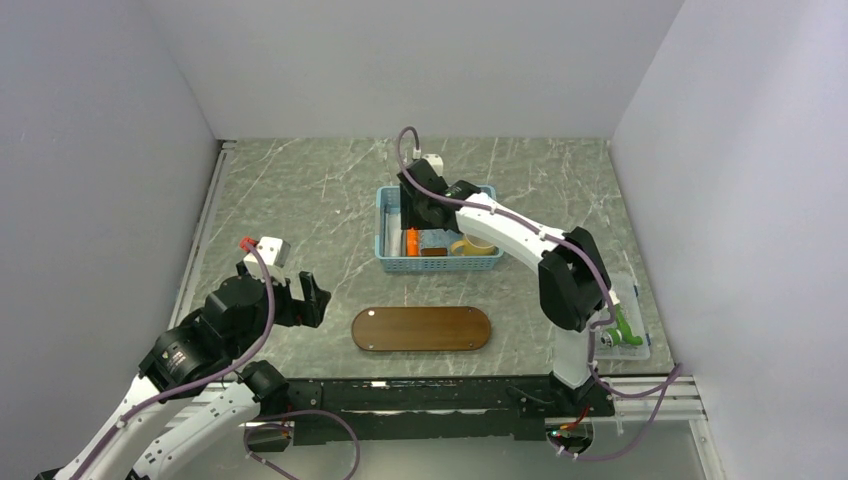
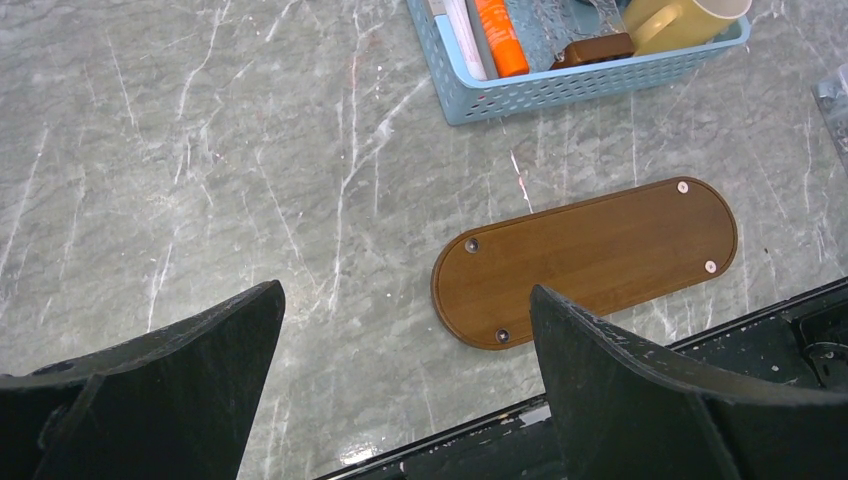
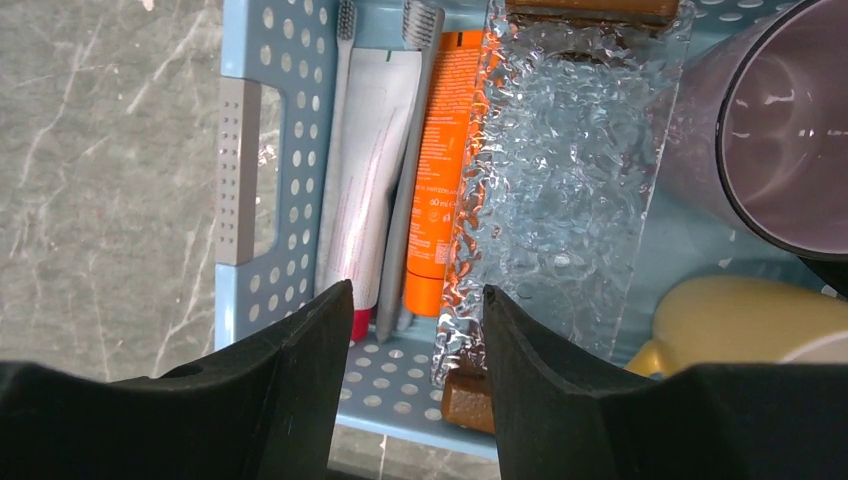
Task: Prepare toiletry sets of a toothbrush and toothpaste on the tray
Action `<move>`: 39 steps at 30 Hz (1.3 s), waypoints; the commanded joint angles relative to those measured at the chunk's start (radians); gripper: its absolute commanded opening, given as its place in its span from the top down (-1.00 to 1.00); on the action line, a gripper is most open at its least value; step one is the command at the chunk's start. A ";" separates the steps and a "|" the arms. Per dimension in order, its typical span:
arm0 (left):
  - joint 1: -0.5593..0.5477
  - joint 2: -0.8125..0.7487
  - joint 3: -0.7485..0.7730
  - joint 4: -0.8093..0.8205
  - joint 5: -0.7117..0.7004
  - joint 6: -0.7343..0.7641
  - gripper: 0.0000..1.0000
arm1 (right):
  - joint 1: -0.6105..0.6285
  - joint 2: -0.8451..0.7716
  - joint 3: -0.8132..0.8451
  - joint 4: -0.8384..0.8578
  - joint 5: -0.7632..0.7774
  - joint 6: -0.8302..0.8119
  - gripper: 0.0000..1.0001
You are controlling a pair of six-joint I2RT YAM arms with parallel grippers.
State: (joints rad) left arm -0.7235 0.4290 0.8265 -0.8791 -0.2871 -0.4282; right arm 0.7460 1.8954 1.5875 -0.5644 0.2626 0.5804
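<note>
The dark-brown wooden tray (image 1: 421, 328) lies bare near the table's front edge, also in the left wrist view (image 2: 600, 255). In the light-blue basket (image 3: 240, 170) lie a pale toothbrush (image 3: 338, 130), a white toothpaste tube with a red cap (image 3: 365, 170), a grey toothbrush (image 3: 405, 180) and an orange tube (image 3: 440, 170), side by side. My right gripper (image 3: 417, 290) hovers open just above their near ends with nothing between its fingers. My left gripper (image 2: 405, 290) stands wide open over bare table, left of the tray.
The basket (image 1: 437, 240) also holds a clear textured plastic piece (image 3: 560, 170), a purple cup (image 3: 790, 130), a yellow mug (image 3: 750, 320) and a brown block (image 3: 470, 400). A small clear box (image 1: 625, 330) sits at the table's right front.
</note>
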 commanded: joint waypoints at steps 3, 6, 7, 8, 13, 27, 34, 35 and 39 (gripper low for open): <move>-0.003 -0.005 -0.006 0.040 0.007 0.020 -0.99 | 0.006 0.060 0.109 -0.048 0.091 0.005 -0.03; -0.002 -0.005 -0.004 0.044 0.009 0.022 -0.99 | 0.007 0.080 0.122 -0.062 0.133 0.005 -0.01; -0.003 -0.004 -0.004 0.043 0.009 0.022 -0.99 | 0.011 0.084 0.124 -0.064 0.143 0.005 -0.01; -0.001 -0.003 -0.004 0.044 0.010 0.022 -0.99 | 0.012 0.089 0.127 -0.067 0.149 0.008 -0.01; -0.001 0.000 -0.005 0.042 0.012 0.023 -0.99 | 0.015 0.123 0.157 -0.094 0.194 0.021 0.00; -0.002 -0.008 -0.007 0.043 0.015 0.025 -0.99 | 0.016 0.205 0.217 -0.117 0.224 0.030 0.02; -0.001 -0.009 -0.006 0.045 0.017 0.026 -0.99 | 0.016 0.232 0.237 -0.128 0.239 0.028 0.02; -0.002 -0.008 -0.006 0.045 0.018 0.026 -0.99 | 0.016 0.236 0.235 -0.128 0.240 0.027 0.02; -0.001 -0.007 -0.007 0.045 0.018 0.027 -0.99 | 0.015 0.250 0.235 -0.125 0.241 0.029 0.03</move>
State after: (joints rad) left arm -0.7231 0.4290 0.8230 -0.8780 -0.2848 -0.4191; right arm 0.7582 2.1288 1.7813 -0.6842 0.4713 0.6025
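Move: The orange toothpaste tube lies in the basket about 3 cm ahead of my right hand and some 9 cm below it, neither left nor right. At about its depth, the grey toothbrush is some 2 cm to the tube's left and the white toothpaste 3 cm to its left; the clear plastic pack is 6 cm to its right, all three level with it. From my left hand, the orange tube is roughly 22 cm ahead, 19 cm right and 19 cm below. I sink my half-open right hand about 5 cm into the basket, easing some 3 cm forward towards the orange toothpaste. As it goes down I roll the wrist about 15 degrees, left side dipping so the fingertips swing right, with a slight clockwise turn. The fingers keep their gap and end close above the tube and the plastic pack's left edge; no contact can be made out. ##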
